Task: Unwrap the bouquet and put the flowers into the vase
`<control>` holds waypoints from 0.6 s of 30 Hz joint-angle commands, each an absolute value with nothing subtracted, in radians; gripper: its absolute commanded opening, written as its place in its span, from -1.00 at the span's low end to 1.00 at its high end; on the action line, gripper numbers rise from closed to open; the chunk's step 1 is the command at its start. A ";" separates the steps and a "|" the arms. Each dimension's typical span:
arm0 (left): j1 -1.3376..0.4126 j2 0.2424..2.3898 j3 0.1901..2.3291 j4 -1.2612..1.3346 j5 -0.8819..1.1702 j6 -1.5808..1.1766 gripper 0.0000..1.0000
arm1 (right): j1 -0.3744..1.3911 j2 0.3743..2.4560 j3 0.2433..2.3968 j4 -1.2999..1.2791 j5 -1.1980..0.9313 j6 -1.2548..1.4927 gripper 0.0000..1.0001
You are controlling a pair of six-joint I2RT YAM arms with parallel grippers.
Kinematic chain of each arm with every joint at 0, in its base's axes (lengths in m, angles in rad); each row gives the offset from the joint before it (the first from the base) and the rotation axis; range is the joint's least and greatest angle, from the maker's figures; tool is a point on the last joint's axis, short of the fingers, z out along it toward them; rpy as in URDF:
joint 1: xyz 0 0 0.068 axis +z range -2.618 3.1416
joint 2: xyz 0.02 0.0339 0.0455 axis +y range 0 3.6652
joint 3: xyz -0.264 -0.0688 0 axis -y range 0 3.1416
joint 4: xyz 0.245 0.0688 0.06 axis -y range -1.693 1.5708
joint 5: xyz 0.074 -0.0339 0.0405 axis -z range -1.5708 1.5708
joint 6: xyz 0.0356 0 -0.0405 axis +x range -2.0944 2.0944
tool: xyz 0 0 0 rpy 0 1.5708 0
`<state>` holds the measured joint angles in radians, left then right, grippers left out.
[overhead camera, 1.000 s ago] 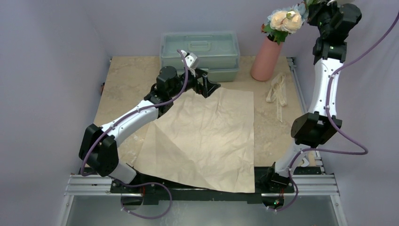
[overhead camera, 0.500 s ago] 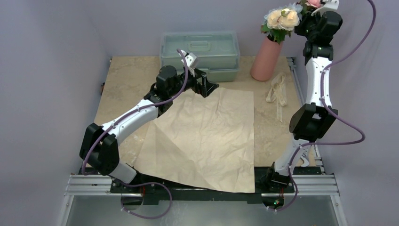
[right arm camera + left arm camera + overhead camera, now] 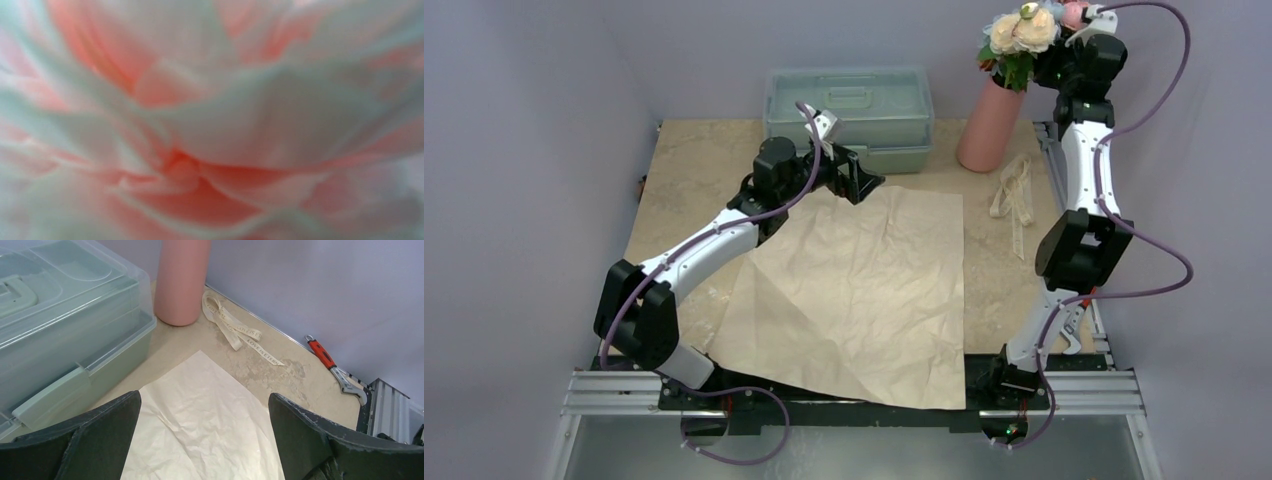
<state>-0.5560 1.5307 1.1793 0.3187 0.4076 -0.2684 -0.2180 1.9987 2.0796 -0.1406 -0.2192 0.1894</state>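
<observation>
The flowers [image 3: 1022, 32], cream, pale blue and pink blooms with green leaves, stand bunched right above the mouth of the salmon-pink vase [image 3: 989, 125] at the back right. My right gripper [image 3: 1052, 42] is raised beside them, fingers buried among the blooms, shut on the flowers. A blurred pink bloom [image 3: 200, 130] fills the right wrist view. The bouquet's tan wrapping paper [image 3: 874, 290] lies spread flat on the table. My left gripper [image 3: 859, 178] hovers open over the paper's far corner [image 3: 200, 405], holding nothing. The left wrist view also shows the vase [image 3: 182, 280].
A grey-green lidded plastic box [image 3: 849, 105] stands at the back, just left of the vase. The loose beige ribbon [image 3: 1014, 190] lies on the table right of the paper. A red-handled wrench [image 3: 332, 365] rests near the right rail.
The right arm swung left and came down, and the blooms shifted slightly left over the vase. The left gripper barely moved above the paper corner.
</observation>
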 commanded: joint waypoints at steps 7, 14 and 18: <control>-0.524 1.529 1.180 0.335 0.432 -0.275 1.00 | -0.212 1.992 2.027 -0.133 -0.242 0.211 -0.66; -0.504 1.506 1.163 0.315 0.432 -0.282 1.00 | -0.212 1.932 2.004 -0.127 -0.274 0.223 -0.28; -0.490 1.496 1.151 0.311 0.433 -0.290 1.00 | -0.213 1.876 1.952 -0.124 -0.282 0.215 -0.16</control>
<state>-0.5091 1.5311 1.1702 0.3096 0.4164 -0.2714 -0.2165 1.9865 1.9846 -0.1291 -0.2523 0.2165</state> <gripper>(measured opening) 0.996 0.398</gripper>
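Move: The right hand holds the last pink flower by its stem. The vase mouth is about 9 cm ahead, 5 cm to the left and 10 cm below. The cream blooms already in the vase stand some 10 cm ahead, 6 cm left and about level with the hand. The ribbon lies on the table about 3 cm back, 2 cm right and 38 cm below. From the left hand the vase mouth is about 33 cm ahead, 34 cm right and 3 cm lower. Lower the right gripper about 3.5 cm beside the vase mouth, tipping the fingers down a few degrees. After the first bit of the descent, begin opening the fingers to a little under half and let go of the pink flower's stem, still sinking as they part. Ease the open, empty left gripper about 2 cm to its left and forward. ##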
